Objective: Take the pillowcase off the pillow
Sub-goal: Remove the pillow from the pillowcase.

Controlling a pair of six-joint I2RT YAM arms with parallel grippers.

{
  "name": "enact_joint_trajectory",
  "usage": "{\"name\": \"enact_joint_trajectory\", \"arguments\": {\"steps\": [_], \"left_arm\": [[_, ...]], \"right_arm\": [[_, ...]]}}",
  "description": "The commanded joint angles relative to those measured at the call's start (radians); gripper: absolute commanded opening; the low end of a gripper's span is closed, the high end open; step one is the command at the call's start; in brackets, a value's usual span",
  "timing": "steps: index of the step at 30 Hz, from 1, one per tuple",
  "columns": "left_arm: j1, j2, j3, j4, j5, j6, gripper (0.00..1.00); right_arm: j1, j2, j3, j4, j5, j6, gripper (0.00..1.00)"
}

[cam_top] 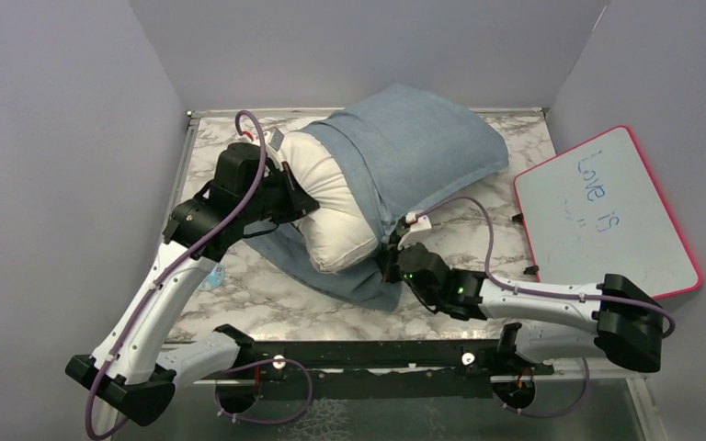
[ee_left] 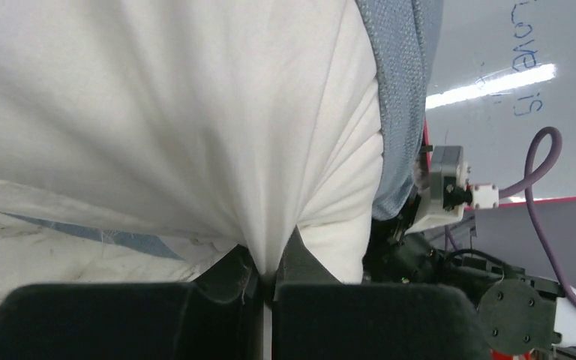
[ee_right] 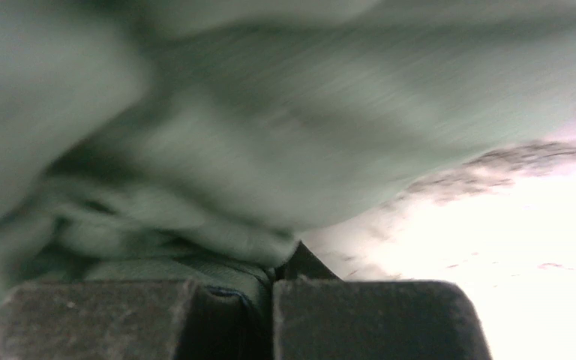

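The white pillow (cam_top: 329, 197) sticks halfway out of the grey-blue pillowcase (cam_top: 423, 152) on the marble table. My left gripper (cam_top: 296, 197) is shut on the pillow (ee_left: 195, 112), with a fold of its white cloth pinched between the jaws. My right gripper (cam_top: 392, 250) is shut on the pillowcase's hem at the near opening, where folds of the cloth (ee_right: 217, 150) bunch into the closed jaws. A flap of the pillowcase (cam_top: 349, 280) lies flat on the table under the pillow. In the left wrist view the pillowcase's blue edge (ee_left: 401, 90) runs down the right of the pillow.
A pink-rimmed whiteboard (cam_top: 607, 211) with blue writing leans at the right of the table. Grey walls close in the left, back and right. The table's marble top (cam_top: 239, 285) shows between the arms.
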Motion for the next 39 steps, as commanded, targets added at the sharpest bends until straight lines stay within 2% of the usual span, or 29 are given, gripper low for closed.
{"name": "enact_joint_trajectory", "arguments": {"steps": [1, 5, 10, 12, 15, 18, 20, 22, 24, 26, 29, 32, 36, 39], "left_arm": [[0.008, -0.053, 0.124, 0.075, -0.114, 0.05, 0.0], [0.008, -0.078, 0.122, 0.044, -0.143, 0.051, 0.0], [0.008, -0.101, 0.094, 0.032, -0.164, 0.055, 0.0], [0.008, -0.103, 0.06, 0.034, -0.153, 0.054, 0.0], [0.008, -0.111, 0.0, 0.045, -0.106, 0.046, 0.0], [0.008, -0.133, -0.066, 0.061, -0.112, 0.027, 0.0], [0.008, -0.152, -0.103, 0.073, -0.119, 0.008, 0.0], [0.008, -0.165, -0.133, 0.097, -0.11, -0.015, 0.0], [0.008, -0.167, -0.153, 0.132, -0.081, -0.031, 0.0], [0.008, -0.155, -0.151, 0.159, -0.056, -0.044, 0.0], [0.008, -0.122, -0.107, 0.188, -0.012, -0.045, 0.0], [0.008, -0.088, -0.023, 0.201, 0.011, -0.036, 0.0], [0.008, -0.052, 0.064, 0.205, 0.02, -0.033, 0.0], [0.008, -0.033, 0.091, 0.217, 0.055, -0.047, 0.0]], "right_arm": [[-0.158, 0.027, 0.028, -0.289, 0.063, -0.006, 0.01], [-0.215, 0.016, 0.023, -0.236, -0.062, -0.039, 0.01], [-0.215, -0.002, 0.05, -0.258, -0.11, -0.022, 0.02], [-0.215, -0.036, 0.048, -0.232, -0.177, -0.049, 0.11], [-0.216, -0.091, 0.051, -0.204, -0.288, -0.096, 0.38], [-0.215, -0.135, 0.078, -0.243, -0.346, -0.11, 0.61], [-0.216, -0.164, 0.088, -0.24, -0.433, -0.133, 0.67], [-0.215, -0.19, 0.075, -0.175, -0.598, -0.176, 0.7], [-0.215, -0.197, 0.035, -0.042, -0.766, -0.212, 0.74], [-0.213, -0.179, -0.026, 0.099, -0.838, -0.192, 0.79], [-0.199, -0.135, -0.135, 0.336, -0.811, -0.203, 0.8], [-0.199, -0.086, -0.2, 0.523, -0.744, -0.313, 0.81], [-0.198, -0.005, -0.142, 0.545, -0.692, -0.456, 0.83], [-0.199, 0.049, -0.12, 0.603, -0.584, -0.454, 0.84]]}}
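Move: At the right hand, the shut fingers already pinch the lower part of the pillowcase mouth; the case's loose flap lies about 5 cm to their left, level ahead and some 6 cm lower, with the pillow's white corner roughly 11 cm left, 3 cm ahead and 2 cm higher. The middle of the mouth edge is about 10 cm ahead, 10 cm right and 11 cm below the left hand, which already pinches the pillow. Tugging the case forward and right by about 5 cm, the right hand then lets go while drawing back; it rises left and back, turns some 30 degrees counter-clockwise and sinks, fingers wide, over the loose flap. Meanwhile the left keeps its pinch on the pillow, easing left, back and down about 4 cm before lifting some 5 cm again, forward and right. ##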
